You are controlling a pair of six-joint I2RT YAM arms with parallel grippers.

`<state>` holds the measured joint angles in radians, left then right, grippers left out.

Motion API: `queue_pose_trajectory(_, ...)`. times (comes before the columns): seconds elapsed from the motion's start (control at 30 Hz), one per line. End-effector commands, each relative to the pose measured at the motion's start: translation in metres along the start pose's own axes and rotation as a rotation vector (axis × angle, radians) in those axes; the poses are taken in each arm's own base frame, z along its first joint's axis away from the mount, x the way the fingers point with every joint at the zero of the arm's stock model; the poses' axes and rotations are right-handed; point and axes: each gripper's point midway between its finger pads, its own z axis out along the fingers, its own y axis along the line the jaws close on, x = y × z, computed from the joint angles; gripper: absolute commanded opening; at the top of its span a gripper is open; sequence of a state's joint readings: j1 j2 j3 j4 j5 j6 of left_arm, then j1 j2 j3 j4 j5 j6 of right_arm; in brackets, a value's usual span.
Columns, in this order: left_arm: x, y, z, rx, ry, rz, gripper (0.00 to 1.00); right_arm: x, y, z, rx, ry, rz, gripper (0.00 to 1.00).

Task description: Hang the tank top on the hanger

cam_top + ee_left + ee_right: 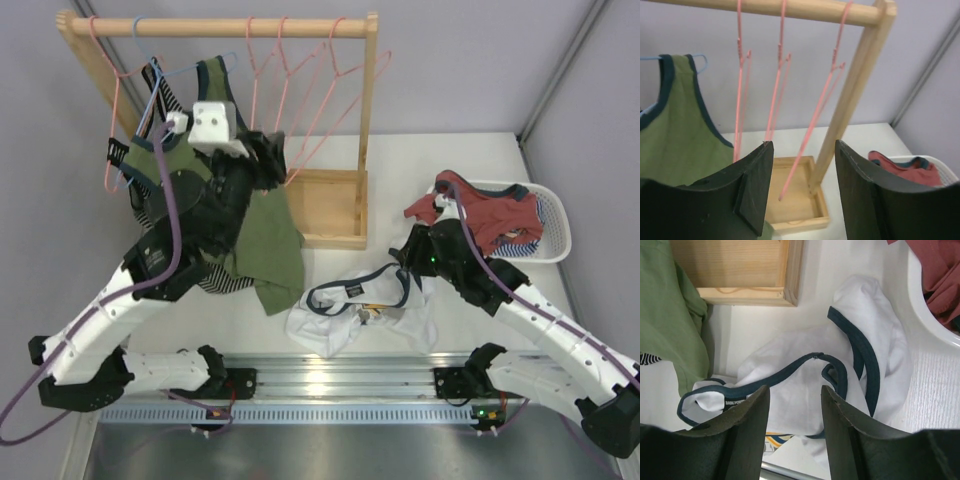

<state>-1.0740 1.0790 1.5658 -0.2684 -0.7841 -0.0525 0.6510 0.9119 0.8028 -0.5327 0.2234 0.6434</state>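
Observation:
The white tank top (365, 312) with navy trim lies crumpled on the table in front of the rack; in the right wrist view the tank top (805, 375) fills the middle. My right gripper (405, 263) hovers at its right edge, and in its wrist view this gripper (794, 392) is open over the white cloth with nothing between the jaws. Several pink wire hangers (300, 90) hang on the wooden rail. My left gripper (268, 155) sits raised beside them; seen from its wrist, the left gripper (804, 147) is open and empty, with the pink hangers (775, 95) just beyond its tips.
An olive green tank top (268, 245) hangs on a light blue hanger (170, 75) at the rack's left. The rack's wooden base tray (325, 205) stands behind the white top. A white basket (556, 200) at right holds a red garment (490, 215).

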Motion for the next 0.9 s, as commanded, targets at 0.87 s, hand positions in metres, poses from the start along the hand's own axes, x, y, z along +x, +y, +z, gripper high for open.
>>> queue_pose_trajectory(0.87, -0.015, 0.089, 0.126, 0.071, 0.101, 0.03, 0.55, -0.008, 0.014, -0.01, -0.084, -0.013, -0.014, 0.43)
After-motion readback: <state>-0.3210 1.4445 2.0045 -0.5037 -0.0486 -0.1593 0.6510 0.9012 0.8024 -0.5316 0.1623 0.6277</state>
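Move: The neck of the leftmost pink hanger in the group of three hangs about 18 cm ahead of my left hand, some 5 cm to its left and 3 cm above it. The middle pink hanger is about 5 cm to the right of that one on the rod, and the green top's near strap hangs roughly 9 cm to its left. From my idle right hand that neck is some 19 cm ahead, 33 cm left and 36 cm up. With fingers staying open and empty, I drive my left hand about 15 cm forward and some 8 cm left to the leftmost pink hanger, fast at first, then easing up just under the rod. My wrist swings some 15 degrees counter-clockwise and back again, so the gap between my fingertips faces the wires below the hanger's neck. ##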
